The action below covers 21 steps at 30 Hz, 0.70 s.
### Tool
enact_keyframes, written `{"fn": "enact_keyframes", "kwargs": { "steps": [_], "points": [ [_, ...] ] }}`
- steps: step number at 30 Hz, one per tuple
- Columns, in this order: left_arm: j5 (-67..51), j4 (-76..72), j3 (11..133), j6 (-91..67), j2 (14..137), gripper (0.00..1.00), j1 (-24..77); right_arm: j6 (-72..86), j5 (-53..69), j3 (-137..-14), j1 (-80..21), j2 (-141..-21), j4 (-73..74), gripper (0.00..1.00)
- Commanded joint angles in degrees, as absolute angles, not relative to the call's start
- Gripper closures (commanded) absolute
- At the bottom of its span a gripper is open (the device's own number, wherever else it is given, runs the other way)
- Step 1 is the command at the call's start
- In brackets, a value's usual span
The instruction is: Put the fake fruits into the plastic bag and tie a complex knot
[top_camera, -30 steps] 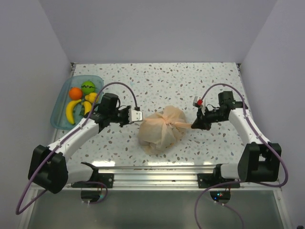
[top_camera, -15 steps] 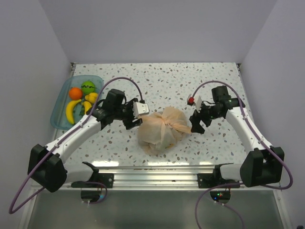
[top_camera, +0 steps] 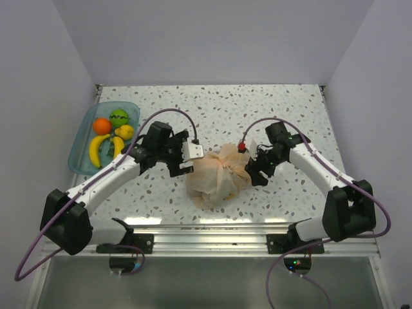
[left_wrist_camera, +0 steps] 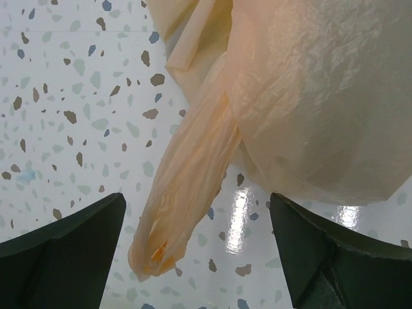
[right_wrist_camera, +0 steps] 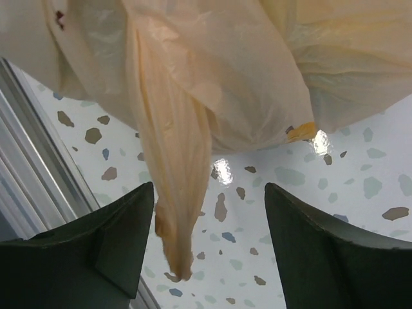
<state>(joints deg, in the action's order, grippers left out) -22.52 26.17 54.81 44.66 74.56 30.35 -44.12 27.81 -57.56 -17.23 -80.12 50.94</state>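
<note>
The peach-orange plastic bag (top_camera: 219, 175) lies bulging in the middle of the table, its handles tied into a knot (top_camera: 224, 161) on top. My left gripper (top_camera: 187, 158) is open at the bag's left side; one knot tail (left_wrist_camera: 187, 187) hangs between its fingers untouched. My right gripper (top_camera: 252, 168) is open at the bag's right side; the other tail (right_wrist_camera: 175, 187) hangs between its fingers untouched. Fake fruits lie in the blue tray: an orange (top_camera: 101, 125), a green ball (top_camera: 118, 117), bananas (top_camera: 98, 150) and a small yellow piece (top_camera: 124, 132). The bag's contents are hidden.
The clear blue tray (top_camera: 80, 145) stands at the table's far left, beside the left wall. A metal rail (top_camera: 212, 225) runs along the table's near edge. Walls close in on the left, back and right.
Both grippers have let go of the knot tails and opened. Each arm has swung in closer to the bag's sides. The bag has stayed in place.
</note>
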Motion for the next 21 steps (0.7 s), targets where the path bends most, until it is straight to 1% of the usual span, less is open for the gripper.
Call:
{"fn": "enact_keyframes", "kwargs": {
  "steps": [1,2,4,5,6,8,9,10,11,12,13,14,15,16,17,21],
  "points": [
    [-23.73,18.31,52.48,46.85,74.09,0.00,30.67,-42.45,26.28,-57.92,-17.40,-81.38,47.11,0.32],
    [-23.90,17.41,52.04,47.02,74.09,0.00,30.59,-42.28,26.37,-57.92,-17.49,-81.65,47.02,0.41],
    [-24.08,14.96,50.98,46.76,74.44,0.00,30.59,-41.75,26.54,-58.10,-17.49,-81.83,46.24,0.49],
    [-24.08,14.85,50.98,46.93,74.79,0.00,30.59,-41.57,26.63,-58.01,-17.40,-81.74,46.06,0.61],
    [-24.43,15.29,51.24,47.37,75.75,0.00,30.67,-41.05,26.80,-58.01,-17.58,-81.65,45.79,0.67],
    [-26.36,18.01,52.82,48.69,77.16,0.00,30.67,-40.52,27.24,-57.75,-17.49,-81.21,45.62,0.76],
    [-27.24,18.45,53.78,48.00,78.47,0.00,30.67,-40.08,27.42,-57.57,-17.49,-81.04,45.53,0.88],
    [-27.59,18.63,53.88,47.12,78.92,0.02,30.76,-39.82,27.25,-57.48,-17.49,-80.95,45.44,0.93],
    [-28.03,18.46,53.70,47.02,79.19,0.07,30.67,-39.47,26.99,-57.22,-17.66,-80.51,45.18,1.00],
    [-28.39,18.11,53.44,46.50,79.71,0.29,30.67,-38.77,26.72,-56.87,-17.58,-80.33,44.74,1.00],
    [-27.87,17.15,53.35,44.67,79.89,0.42,30.67,-38.32,26.54,-56.69,-17.49,-79.98,44.48,1.00],
    [-27.69,16.70,53.26,43.78,79.98,0.57,30.76,-37.80,26.28,-56.25,-17.49,-79.55,44.12,1.00],
    [-27.42,16.61,53.26,42.81,80.24,0.85,30.76,-36.57,26.19,-55.99,-17.58,-78.58,43.43,1.00],
    [-26.38,15.92,53.09,40.28,80.24,0.93,30.67,-35.87,25.93,-55.81,-17.58,-78.05,42.81,1.00],
    [-26.02,15.82,53.00,39.21,80.33,0.99,30.67,-35.16,25.23,-55.38,-17.58,-77.52,42.45,1.00],
    [-21.64,14.51,50.46,35.17,77.18,1.00,30.32,-31.56,21.54,-54.41,-17.49,-73.93,40.09,1.00]
  ]
}}
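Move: The bag's left tail hangs just below the left hand's open fingers, about 3 cm down, 2 cm to the right and 1 cm ahead. The right tail is already between the right hand's part-open fingers, about 1 cm to its left and 1 cm below, level fore and aft. The filled bag's middle lies some 13 cm right, 6 cm back and 8 cm below the left hand; from the right hand, 13 cm left, 1 cm back, 4 cm below. Both hands pinch the bag's tails, the left sinking some 3.5 cm, the right easing about 1.5 cm forward. ##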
